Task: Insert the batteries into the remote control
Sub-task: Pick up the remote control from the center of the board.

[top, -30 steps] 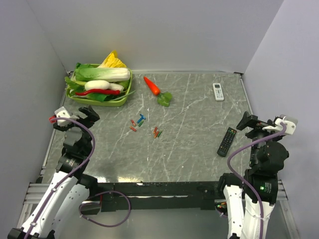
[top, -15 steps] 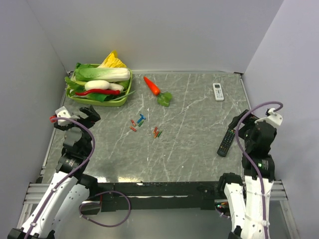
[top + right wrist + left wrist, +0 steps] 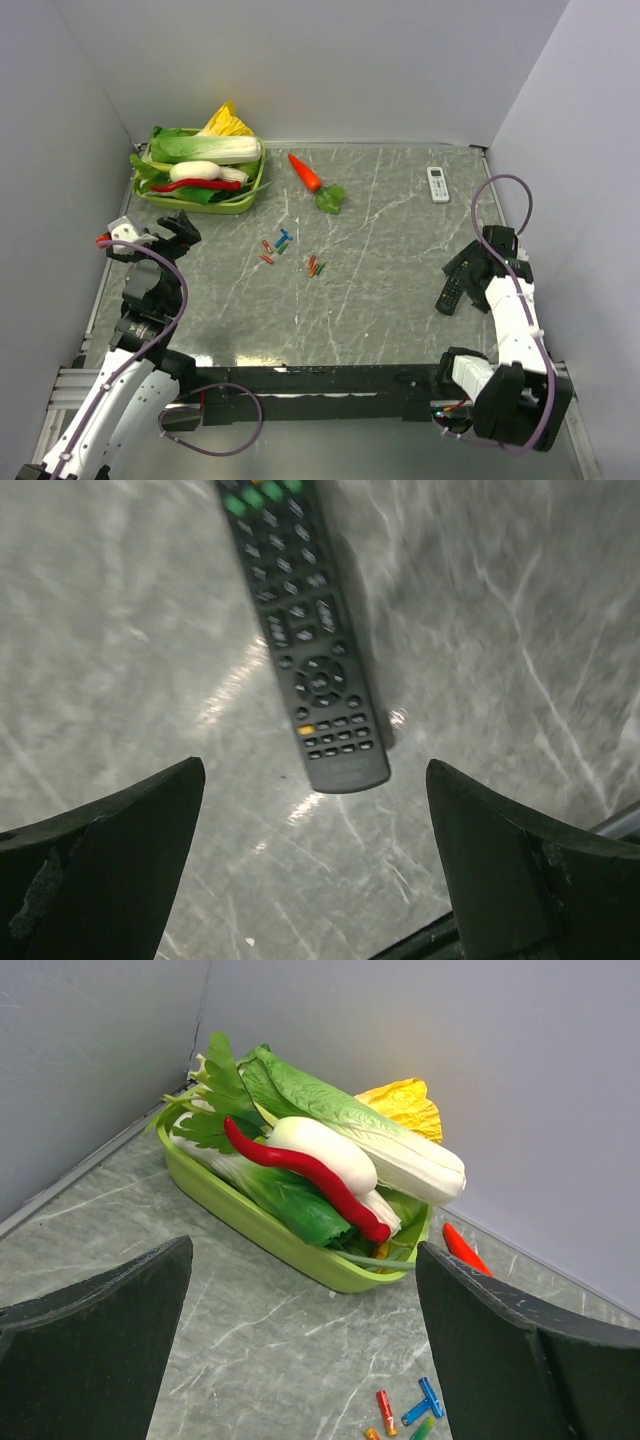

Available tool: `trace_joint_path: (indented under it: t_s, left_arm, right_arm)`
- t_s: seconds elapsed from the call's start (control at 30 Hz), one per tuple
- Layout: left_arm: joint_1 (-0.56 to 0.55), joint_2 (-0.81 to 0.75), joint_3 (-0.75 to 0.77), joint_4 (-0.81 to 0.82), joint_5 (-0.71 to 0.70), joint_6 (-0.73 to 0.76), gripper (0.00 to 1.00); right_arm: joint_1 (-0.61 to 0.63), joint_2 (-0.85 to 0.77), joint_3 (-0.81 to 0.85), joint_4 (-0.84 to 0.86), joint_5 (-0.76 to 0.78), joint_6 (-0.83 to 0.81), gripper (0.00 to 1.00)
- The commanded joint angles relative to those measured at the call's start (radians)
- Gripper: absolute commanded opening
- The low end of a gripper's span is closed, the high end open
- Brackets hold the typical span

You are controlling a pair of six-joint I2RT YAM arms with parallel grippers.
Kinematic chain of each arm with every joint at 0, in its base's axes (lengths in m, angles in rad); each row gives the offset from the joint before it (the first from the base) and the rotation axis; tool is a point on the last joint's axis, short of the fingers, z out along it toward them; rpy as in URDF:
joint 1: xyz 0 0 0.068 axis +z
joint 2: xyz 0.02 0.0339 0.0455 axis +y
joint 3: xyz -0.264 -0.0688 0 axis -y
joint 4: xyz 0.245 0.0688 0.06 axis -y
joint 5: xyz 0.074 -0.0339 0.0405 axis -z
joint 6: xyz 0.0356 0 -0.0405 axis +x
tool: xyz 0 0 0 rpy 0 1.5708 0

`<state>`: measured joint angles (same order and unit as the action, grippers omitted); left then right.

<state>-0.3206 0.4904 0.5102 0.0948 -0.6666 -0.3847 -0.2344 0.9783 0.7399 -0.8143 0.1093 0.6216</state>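
The black remote control point(image 3: 449, 294) lies at the right of the table, buttons up point(image 3: 305, 630). My right gripper point(image 3: 465, 277) hangs open just above its near end; in the right wrist view the gripper point(image 3: 315, 772) has a finger on either side of that end, and neither touches it. Several batteries point(image 3: 275, 245) in red, orange, green and blue lie in two small clusters mid-table, the second point(image 3: 315, 266) a little to the right. My left gripper point(image 3: 172, 235) is open and empty at the left, short of the batteries point(image 3: 415, 1412).
A green tray point(image 3: 240, 206) of vegetables stands at the back left, its wall point(image 3: 250, 1222) well ahead of and below the left gripper. A carrot point(image 3: 305, 172) and a green leafy piece point(image 3: 331, 198) lie behind the batteries. A white remote point(image 3: 438, 184) sits at the back right.
My right arm has swung in from the right edge and tipped down over the black remote's near end. The left arm has hardly moved. Both grippers stayed open.
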Motion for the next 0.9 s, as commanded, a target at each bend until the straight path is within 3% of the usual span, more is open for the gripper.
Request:
trace_joint_path:
  t_s: [0.0,0.17,0.4,0.57,0.87]
  left_arm:
    - [-0.005,-0.007,0.001,0.043,0.018,0.015,0.97]
    - [-0.005,-0.021,-0.001,0.046,0.01,0.023,0.97]
    - [-0.005,-0.026,0.001,0.043,0.024,0.021,0.97]
    - [-0.005,-0.027,0.002,0.04,0.022,0.021,0.97]
    - [-0.005,0.005,0.016,0.036,0.192,0.024,0.97]
  right_arm:
    - [-0.023,0.095,-0.043,0.042,-0.091,0.035,1.0]
    - [-0.025,0.195,-0.053,0.13,-0.103,-0.014,0.96]
    - [-0.025,0.353,-0.027,0.188,-0.103,-0.062,0.8]
    - [-0.02,0.425,-0.027,0.211,-0.103,-0.083,0.75]
    - [0.058,0.467,-0.002,0.231,-0.118,-0.115,0.45]
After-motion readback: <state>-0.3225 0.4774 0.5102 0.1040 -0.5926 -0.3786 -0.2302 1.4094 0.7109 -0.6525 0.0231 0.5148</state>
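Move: The black remote control lies on the table beneath my right hand: its near end is almost straight below the fingers, and its middle is about 5 cm ahead and 9 cm down. The white remote is some 30 cm ahead, 3 cm left and 9 cm down. The nearest batteries lie about 36 cm to the left and 9 cm ahead. From my left hand the remote control is roughly 63 cm to the right, 1 cm back and 28 cm below. I lower my wide-open right hand about 9 cm, nearly straight down, over the near end of the remote control. As I go I tip the fingers some 15 degrees closer to vertical. After the first part of the drop I close them to a bit over half open, until they pinch the remote control's two long sides beside its arrow-key ring, easing to a stop at table height. ##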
